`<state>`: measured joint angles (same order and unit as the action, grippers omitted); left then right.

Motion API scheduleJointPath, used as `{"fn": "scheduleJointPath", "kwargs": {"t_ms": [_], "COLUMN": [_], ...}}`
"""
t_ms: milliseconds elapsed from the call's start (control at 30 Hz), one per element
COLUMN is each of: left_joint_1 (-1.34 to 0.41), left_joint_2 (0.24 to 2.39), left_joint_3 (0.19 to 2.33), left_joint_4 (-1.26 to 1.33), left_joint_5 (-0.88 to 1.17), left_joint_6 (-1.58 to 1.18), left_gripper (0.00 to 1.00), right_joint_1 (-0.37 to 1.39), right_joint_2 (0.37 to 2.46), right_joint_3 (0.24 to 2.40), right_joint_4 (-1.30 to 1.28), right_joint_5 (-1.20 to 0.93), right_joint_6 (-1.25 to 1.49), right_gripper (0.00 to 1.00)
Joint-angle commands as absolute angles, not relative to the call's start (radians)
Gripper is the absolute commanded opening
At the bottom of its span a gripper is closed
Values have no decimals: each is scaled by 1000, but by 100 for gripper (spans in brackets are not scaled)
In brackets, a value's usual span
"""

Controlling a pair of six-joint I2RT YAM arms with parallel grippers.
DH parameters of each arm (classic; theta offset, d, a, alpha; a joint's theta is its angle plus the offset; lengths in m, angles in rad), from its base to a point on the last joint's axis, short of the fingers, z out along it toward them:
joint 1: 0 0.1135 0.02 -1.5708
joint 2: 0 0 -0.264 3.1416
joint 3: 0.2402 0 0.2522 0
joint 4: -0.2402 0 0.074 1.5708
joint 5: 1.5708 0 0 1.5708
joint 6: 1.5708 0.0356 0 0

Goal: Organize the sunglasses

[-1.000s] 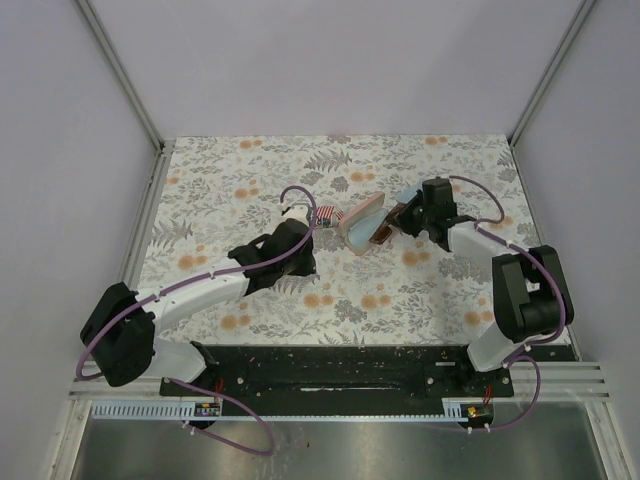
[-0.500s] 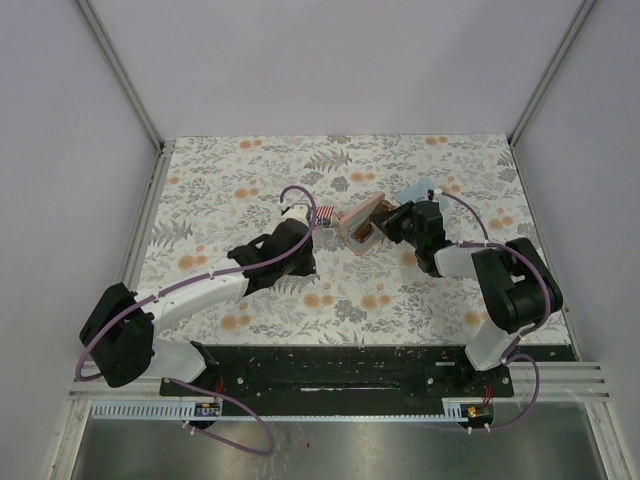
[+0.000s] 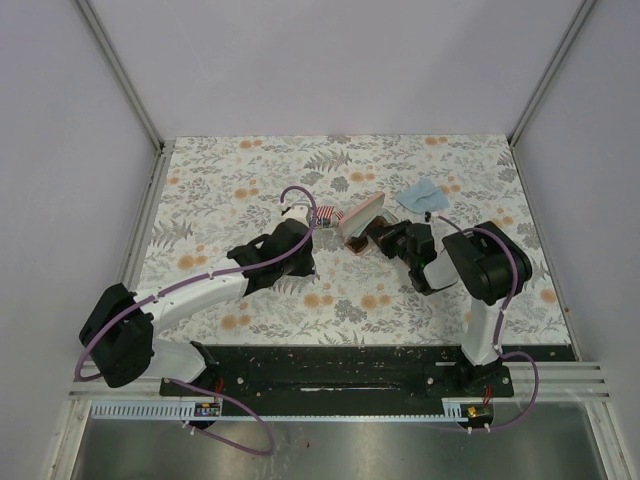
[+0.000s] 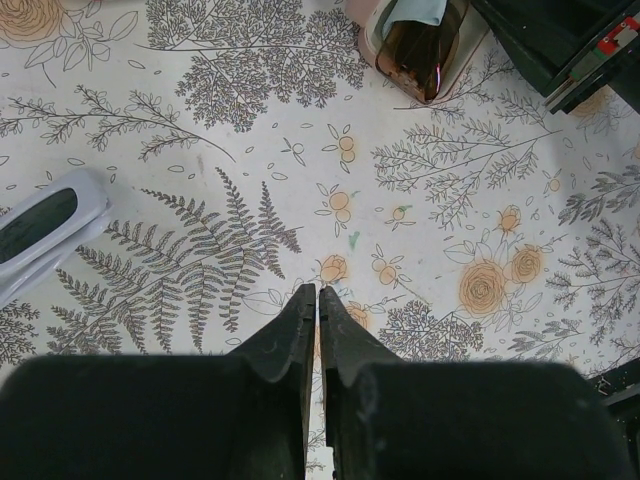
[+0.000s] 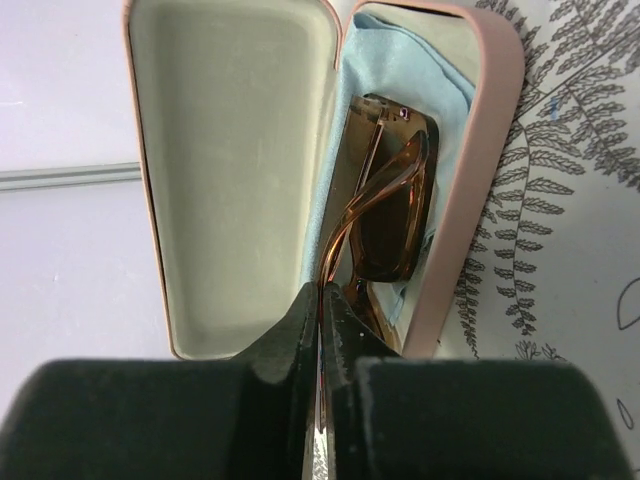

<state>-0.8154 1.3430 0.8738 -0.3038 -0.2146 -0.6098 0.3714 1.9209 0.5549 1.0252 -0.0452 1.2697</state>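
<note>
The reddish-brown sunglasses point(image 5: 395, 215) lie folded on a blue cloth in the base of the open pink case point(image 5: 480, 190), with its lid point(image 5: 230, 170) standing up on the left. My right gripper point(image 5: 320, 290) is shut on one thin temple arm of that pair. From above, the right gripper point(image 3: 385, 240) sits just right of the pink case point(image 3: 360, 215). My left gripper point(image 4: 318, 292) is shut with nothing in it, hovering over the patterned table, with the sunglasses point(image 4: 420, 50) ahead of it. A pale, silvery-framed pair point(image 4: 40, 225) shows at the left edge.
A flag-printed case point(image 3: 325, 215) lies just left of the pink case. A second blue cloth point(image 3: 420, 195) rests on the table behind the right arm. The floral tablecloth point(image 3: 240, 170) is walled in at the back and both sides.
The right arm has folded back toward its base and its gripper has swung left and down, bringing the sunglasses into the pink case. The blue cloth behind it is now uncovered. The left arm is still.
</note>
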Motion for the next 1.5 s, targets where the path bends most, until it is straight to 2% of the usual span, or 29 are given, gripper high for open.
{"fn": "scheduleJointPath", "kwargs": {"t_ms": [0,167,333,800,1033,1167,1333,1467], "left_joint_1": [-811,-810,-811,-801,-749,-697,-660,-647], "left_joint_2": [1318,1325,1335,1322,1443,1526,1664,1776], "left_joint_3": [916,922,934,940,1069,1187,1340,1449], "left_joint_4": [-288,-287,-293,-321,-328,-310,-310,-316], "left_joint_5": [-230,-229,-225,-244,-193,-120,-46,26], "left_joint_6": [-595,-595,-594,-580,-531,-497,-469,-454], "left_gripper": [9,9,9,9,10,14,30,36], "right_joint_1": [377,377,376,376,377,376,376,376], "right_joint_2": [1947,1869,1842,1927,1925,1904,1847,1773], "right_joint_3": [532,540,583,594,539,509,462,448], "right_joint_4": [1138,1031,954,994,997,948,931,859], "right_joint_5": [-8,37,43,45,-24,-66,-90,-112], "right_joint_6": [1272,1217,1158,1178,1242,1261,1259,1238], "right_gripper": [7,2,2,0,0,0,0,0]}}
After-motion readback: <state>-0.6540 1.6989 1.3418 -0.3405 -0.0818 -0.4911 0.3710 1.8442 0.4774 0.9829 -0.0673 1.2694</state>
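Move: The left hand, empty, has the open sunglasses case some 16 cm ahead and 12 cm to its right, about 7 cm below. The flag pouch lies about 21 cm straight ahead of the left hand, the white tool some 5 cm ahead and 17 cm to its left. The right hand is already in the case holding the sunglasses, the case's middle about 2 cm straight ahead and just below. The blue cloth lies some 13 cm ahead and 16 cm right of the right hand. Keeping its pinch on a temple of the sunglasses inside the case, the right hand shifts about 1 cm forward and right, then draws back about 3 cm towards the base. The left hand, after a pause, sets off quickly forward, some 11 cm, rising and bearing right about 4 cm each, towards the case's raised lid, its fingers opening about a third; no touch yet. ##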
